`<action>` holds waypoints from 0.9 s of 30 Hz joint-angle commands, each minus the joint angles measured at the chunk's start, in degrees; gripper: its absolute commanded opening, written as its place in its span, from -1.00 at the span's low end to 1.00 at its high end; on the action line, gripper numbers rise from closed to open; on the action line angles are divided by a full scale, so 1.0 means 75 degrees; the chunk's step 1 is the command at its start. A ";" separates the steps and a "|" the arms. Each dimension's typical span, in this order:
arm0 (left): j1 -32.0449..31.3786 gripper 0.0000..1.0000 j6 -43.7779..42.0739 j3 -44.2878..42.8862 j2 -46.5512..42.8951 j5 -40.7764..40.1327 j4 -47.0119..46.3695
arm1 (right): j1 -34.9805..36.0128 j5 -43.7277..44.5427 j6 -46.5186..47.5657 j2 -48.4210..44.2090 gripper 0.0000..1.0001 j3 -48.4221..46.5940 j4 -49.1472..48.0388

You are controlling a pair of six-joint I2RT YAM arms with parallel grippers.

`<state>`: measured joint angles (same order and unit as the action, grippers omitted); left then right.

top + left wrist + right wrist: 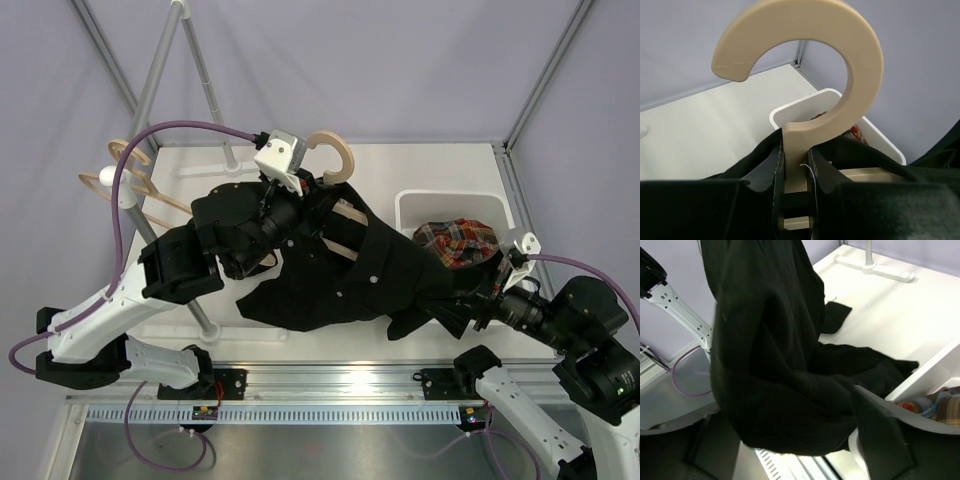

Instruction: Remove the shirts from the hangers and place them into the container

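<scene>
My left gripper (297, 188) (795, 200) is shut on the neck of a beige wooden hanger (338, 158) (850, 65), with its round hook sticking up past the fingers. The black shirt (340, 270) (770, 340) still hangs on that hanger and drapes down to the right. At the shirt's lower right end my right gripper (468, 300) (785, 410) is open, its fingers (880, 440) spread wide with black cloth hanging between them. The white container (420, 200) (790, 107) (925, 375) stands at the right and holds the plaid shirt (460, 240) (935, 407).
Two bare wooden hangers hang on the white rack at the left. The rack's white foot (875, 270) stands on the table. The slotted metal rail (320, 410) runs along the near edge.
</scene>
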<state>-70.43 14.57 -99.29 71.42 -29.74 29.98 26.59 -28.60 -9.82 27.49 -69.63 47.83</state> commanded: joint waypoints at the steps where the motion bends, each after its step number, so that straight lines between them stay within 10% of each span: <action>1: 0.0004 -1.00 -0.0219 -0.0274 -0.0300 -0.0301 -0.0481 | 0.0017 -0.0264 -0.0120 -0.0453 0.54 0.0248 -0.0202; 3: 0.0004 -1.00 -0.0220 -0.0227 -0.0311 -0.0301 -0.0493 | 0.0017 -0.0230 -0.0073 -0.0571 0.00 0.0237 -0.0132; 4: 0.0004 -1.00 -0.0231 -0.0227 -0.0300 -0.0312 -0.0505 | 0.0017 -0.0160 -0.0073 -0.0571 -0.61 0.0178 0.0019; 6: 0.0004 -1.00 -0.0290 -0.0262 -0.0288 -0.0348 -0.0493 | 0.0017 -0.0206 -0.0108 -0.0547 -0.97 0.0108 0.0219; 14: 0.0004 -1.00 -0.0630 -0.0449 -0.0206 -0.0769 -0.0493 | 0.0017 0.0658 -0.0214 -0.1658 -1.00 0.0015 0.0922; 21: 0.0004 -1.00 -0.0396 -0.0005 -0.0557 -0.0243 -0.0856 | 0.0017 0.5272 -0.1115 -0.3617 -1.00 -0.0794 0.1027; 27: 0.0004 -1.00 -0.0196 0.0113 -0.0944 0.0226 -0.1429 | 0.0017 0.6392 -0.1842 -0.4472 -1.00 -0.0643 0.2000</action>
<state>-72.79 15.40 -97.32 70.57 -22.39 25.82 26.57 5.17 -19.73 0.36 -74.43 57.84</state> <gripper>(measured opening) 0.184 0.025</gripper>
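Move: The right hand's open fingers straddle the free end of the black shirt, which lies only some 2 cm ahead and 2 cm to the left, about level. From that hand, the pinched hanger neck is about 10 cm ahead, 18 cm left and 11 cm higher, and the container's middle about 20 cm ahead, 12 cm right and 34 cm below. From the left hand, the shirt's free end is roughly 8 cm back, 16 cm right and 11 cm lower. The right hand shuts its fingers on the free end of the black shirt while easing back and a little down, then hauls the cloth quickly away from the hanger, ending about 14 cm to the right and 7 cm back as the wrist swings some 35 degrees clockwise and its left side rises. The left hand keeps its pinch on the hanger's neck, first nearly still, then gives a few centimetres back and right towards the pull, turning slightly clockwise. ##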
